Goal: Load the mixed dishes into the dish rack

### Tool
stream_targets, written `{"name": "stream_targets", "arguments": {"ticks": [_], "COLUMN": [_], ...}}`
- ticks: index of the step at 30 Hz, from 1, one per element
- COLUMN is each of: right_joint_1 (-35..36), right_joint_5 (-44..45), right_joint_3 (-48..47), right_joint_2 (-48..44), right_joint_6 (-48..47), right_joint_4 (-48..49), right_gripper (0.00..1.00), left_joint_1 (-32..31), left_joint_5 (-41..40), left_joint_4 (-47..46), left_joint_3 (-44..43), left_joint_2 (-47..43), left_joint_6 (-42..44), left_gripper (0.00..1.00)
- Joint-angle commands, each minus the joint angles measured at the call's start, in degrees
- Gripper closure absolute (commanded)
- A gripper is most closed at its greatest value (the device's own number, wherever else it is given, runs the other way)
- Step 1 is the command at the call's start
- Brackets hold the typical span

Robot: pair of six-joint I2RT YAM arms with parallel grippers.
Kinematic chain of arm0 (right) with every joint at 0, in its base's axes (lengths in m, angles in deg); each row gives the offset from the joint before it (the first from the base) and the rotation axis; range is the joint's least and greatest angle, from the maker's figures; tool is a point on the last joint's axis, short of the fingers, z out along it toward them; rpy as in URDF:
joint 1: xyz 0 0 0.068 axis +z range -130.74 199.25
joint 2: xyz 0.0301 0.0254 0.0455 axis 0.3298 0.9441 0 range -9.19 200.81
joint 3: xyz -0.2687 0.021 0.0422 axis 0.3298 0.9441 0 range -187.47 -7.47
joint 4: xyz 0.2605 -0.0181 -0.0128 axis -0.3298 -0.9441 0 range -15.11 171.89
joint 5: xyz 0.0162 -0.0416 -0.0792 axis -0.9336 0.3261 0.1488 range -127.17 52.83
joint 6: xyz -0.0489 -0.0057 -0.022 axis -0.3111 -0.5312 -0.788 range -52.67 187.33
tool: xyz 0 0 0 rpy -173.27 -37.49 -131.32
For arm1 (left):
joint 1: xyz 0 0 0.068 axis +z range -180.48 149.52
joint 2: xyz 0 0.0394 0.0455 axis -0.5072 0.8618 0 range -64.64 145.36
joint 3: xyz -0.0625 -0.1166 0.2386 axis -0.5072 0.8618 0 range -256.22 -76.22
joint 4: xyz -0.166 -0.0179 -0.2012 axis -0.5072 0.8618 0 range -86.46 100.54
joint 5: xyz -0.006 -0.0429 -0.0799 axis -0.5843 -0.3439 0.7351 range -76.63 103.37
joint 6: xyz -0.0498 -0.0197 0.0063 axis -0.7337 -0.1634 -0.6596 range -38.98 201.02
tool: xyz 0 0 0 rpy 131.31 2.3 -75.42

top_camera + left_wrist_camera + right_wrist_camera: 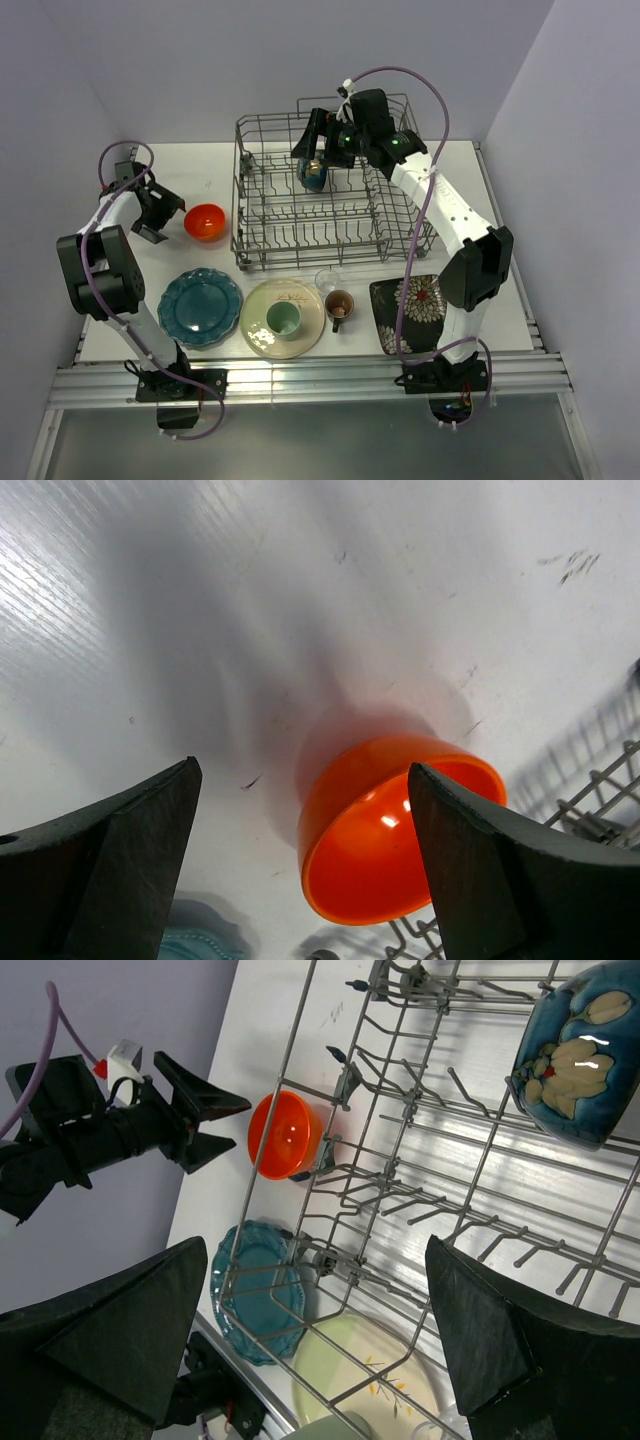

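The red-orange bowl (205, 222) sits on the table left of the dish rack (300, 262). My left gripper (170, 220) is open just left of it. In the left wrist view the bowl (385, 830) lies ahead between the spread fingers of the left gripper (302, 780), nearer the right one. My right gripper (318, 155) hangs open over the rack's back, above the dark bowl (313, 177), which rests on its side inside. In the right wrist view the dark bowl (575, 1055) is blue with pale flowers, and nothing is in the right gripper (318, 1260).
Along the front lie a teal scalloped plate (200, 307), a cream round plate (260, 335) carrying a pale green cup (283, 318), a clear glass (326, 280), a brown mug (339, 308) and a black square floral plate (408, 312). Walls close in the back and both sides.
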Motion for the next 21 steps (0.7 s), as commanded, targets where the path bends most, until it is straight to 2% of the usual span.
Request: {"name": "stream_targets", "arguments": {"ticks": [1, 8, 16, 19, 21], "right_joint_1": [-0.02, 0.42, 0.86, 1.12, 1.56], "right_joint_5": [0.43, 0.87, 1.66, 2.18, 2.62], "right_joint_3": [-1.47, -2.26, -1.38, -2.17, -2.96], "right_joint_2": [-2.0, -1.92, -3.32, -3.5, -3.76], "right_joint_6": [-0.79, -0.52, -0.88, -1.4, -2.02], "right_joint_4": [0.34, -0.27, -1.32, -2.73, -4.13], "right_gripper": [0.03, 0.04, 0.04, 0.04, 0.04], "left_joint_1": [-1.64, -2.44, -2.44, -2.35, -2.44], "left_joint_5": [0.96, 2.54, -1.05, -1.41, -1.32], "left_joint_4": [-3.84, -7.7, -5.42, -5.43, -5.51], "left_joint_3": [1.85, 5.81, 2.39, 0.02, -1.91], "left_joint_2": [-4.27, -6.21, -1.65, 0.9, 2.22], "left_joint_6": [3.58, 5.96, 7.27, 8.33, 8.77], "left_gripper": [0.1, 0.1, 0.15, 0.23, 0.34]}}
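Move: The orange bowl is about 7 cm to the left hand's right, 2 cm ahead and 4 cm below the open fingertips. The left side of the dish rack stands beyond the bowl, some 17 cm to this hand's right and 6 cm ahead, about level in height; the teal plate is roughly 7 cm right and 19 cm back. From the right hand, the bowl lies about 29 cm left, 2 cm ahead and 27 cm below. The left hand slides some 2 cm right and slightly back towards the near-side wall of the orange bowl, turning about 8 degrees clockwise, pauses briefly, then reaches about 1.5 cm forward and 1 cm down, easing a little left again. On that second stretch its fingers begin to close from nearly wide open to about two-thirds, one tip over the inside of the bowl and the other outside its left wall; whether either touches can't be told. ##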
